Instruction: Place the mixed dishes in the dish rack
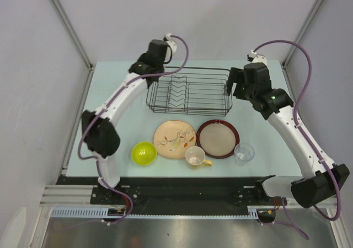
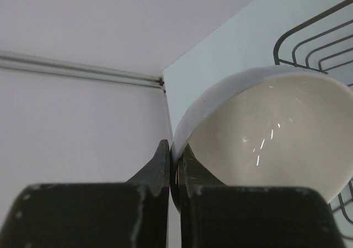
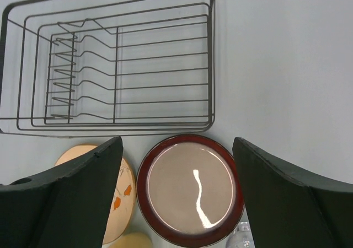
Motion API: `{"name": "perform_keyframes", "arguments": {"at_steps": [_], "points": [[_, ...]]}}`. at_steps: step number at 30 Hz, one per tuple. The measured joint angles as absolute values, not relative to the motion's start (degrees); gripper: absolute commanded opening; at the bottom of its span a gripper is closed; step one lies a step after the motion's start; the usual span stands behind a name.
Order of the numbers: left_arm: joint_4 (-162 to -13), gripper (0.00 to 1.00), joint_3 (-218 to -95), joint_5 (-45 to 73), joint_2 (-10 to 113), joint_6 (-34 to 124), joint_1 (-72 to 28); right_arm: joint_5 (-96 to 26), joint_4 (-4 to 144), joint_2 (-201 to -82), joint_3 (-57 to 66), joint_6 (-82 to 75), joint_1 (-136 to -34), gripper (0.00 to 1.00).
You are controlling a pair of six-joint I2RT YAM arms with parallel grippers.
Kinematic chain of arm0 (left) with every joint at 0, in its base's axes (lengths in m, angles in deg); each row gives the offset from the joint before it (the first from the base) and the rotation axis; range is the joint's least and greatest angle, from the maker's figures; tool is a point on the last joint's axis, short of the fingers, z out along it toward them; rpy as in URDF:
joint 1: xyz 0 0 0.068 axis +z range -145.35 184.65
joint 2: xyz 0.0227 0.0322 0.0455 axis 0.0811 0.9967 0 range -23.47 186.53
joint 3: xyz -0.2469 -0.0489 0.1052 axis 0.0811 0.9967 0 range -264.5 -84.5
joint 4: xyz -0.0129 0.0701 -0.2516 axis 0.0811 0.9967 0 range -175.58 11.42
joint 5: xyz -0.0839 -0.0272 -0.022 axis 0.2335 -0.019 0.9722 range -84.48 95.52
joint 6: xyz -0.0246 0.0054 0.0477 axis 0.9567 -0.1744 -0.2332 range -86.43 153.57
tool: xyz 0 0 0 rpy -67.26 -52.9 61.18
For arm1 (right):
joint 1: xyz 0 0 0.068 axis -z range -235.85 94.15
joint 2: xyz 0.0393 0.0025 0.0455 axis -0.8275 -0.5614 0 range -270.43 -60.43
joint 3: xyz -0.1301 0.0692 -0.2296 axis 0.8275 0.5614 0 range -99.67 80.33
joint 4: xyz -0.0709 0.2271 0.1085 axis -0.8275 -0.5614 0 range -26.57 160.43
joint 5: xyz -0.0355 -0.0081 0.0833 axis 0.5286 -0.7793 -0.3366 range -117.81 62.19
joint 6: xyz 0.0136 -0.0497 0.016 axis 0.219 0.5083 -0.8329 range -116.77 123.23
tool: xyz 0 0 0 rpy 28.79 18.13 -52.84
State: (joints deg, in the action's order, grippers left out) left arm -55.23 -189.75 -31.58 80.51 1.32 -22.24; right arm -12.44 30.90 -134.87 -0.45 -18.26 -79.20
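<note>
My left gripper [image 2: 174,149] is shut on the rim of the white bowl [image 2: 276,132], held tilted by the left back corner of the black wire dish rack [image 2: 314,30]. In the top view the left gripper [image 1: 156,54] hides the bowl. My right gripper [image 1: 236,88] is open and empty above the right end of the rack [image 1: 190,111]. Its wrist view shows the dark-red-rimmed plate [image 3: 190,190] between its fingers, far below. In front of the rack lie the leaf-patterned plate [image 1: 174,139], red-rimmed plate [image 1: 218,138], lime-green bowl [image 1: 143,152], cream cup [image 1: 195,156] and clear glass [image 1: 244,153].
The rack [image 3: 209,66] holds nothing and has divider prongs [image 3: 66,77] toward its left half. Grey walls with metal frame posts [image 1: 69,27] close in the table at the back and sides.
</note>
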Motion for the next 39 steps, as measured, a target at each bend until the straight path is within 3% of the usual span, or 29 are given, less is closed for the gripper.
{"name": "perform_keyframes", "arguments": {"at_steps": [12,19,29,39], "points": [[-68.7,0.00,-209.8,-48.7,107.5,-23.1,-25.5,-16.8,30.0,-121.2,8.7,-20.3,-71.5,0.85],[-70.5,0.00,-210.2,-52.5,107.9,-25.4,-26.7,-20.1,29.2,-120.4,11.7,-20.3,-68.2,0.85],[-66.3,0.00,-199.2,-53.4,107.9,-22.7,-29.8,-23.6,29.1,-120.1,11.7,-20.7,-66.6,0.84],[-70.6,0.00,-199.1,-54.4,109.8,-25.0,-30.2,-24.9,29.1,-119.1,11.7,-21.2,-66.6,0.84]]}}
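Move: The left hand already pinches the white bowl by its rim; the dish rack's middle lies about 18 cm to its right, 1 cm ahead and 26 cm below. The rack's wire prongs are some 13 cm right and 1 cm ahead, the patterned plate 12 cm right and 23 cm back, the green bowl straight back about 29 cm. From the right hand the rack's middle is roughly 15 cm ahead, 16 cm left and 24 cm lower. Left keeps the white bowl pinched, swings forward-right rolling 35 degrees, then sinks, netting 11 cm, towards rack; right retreats. ##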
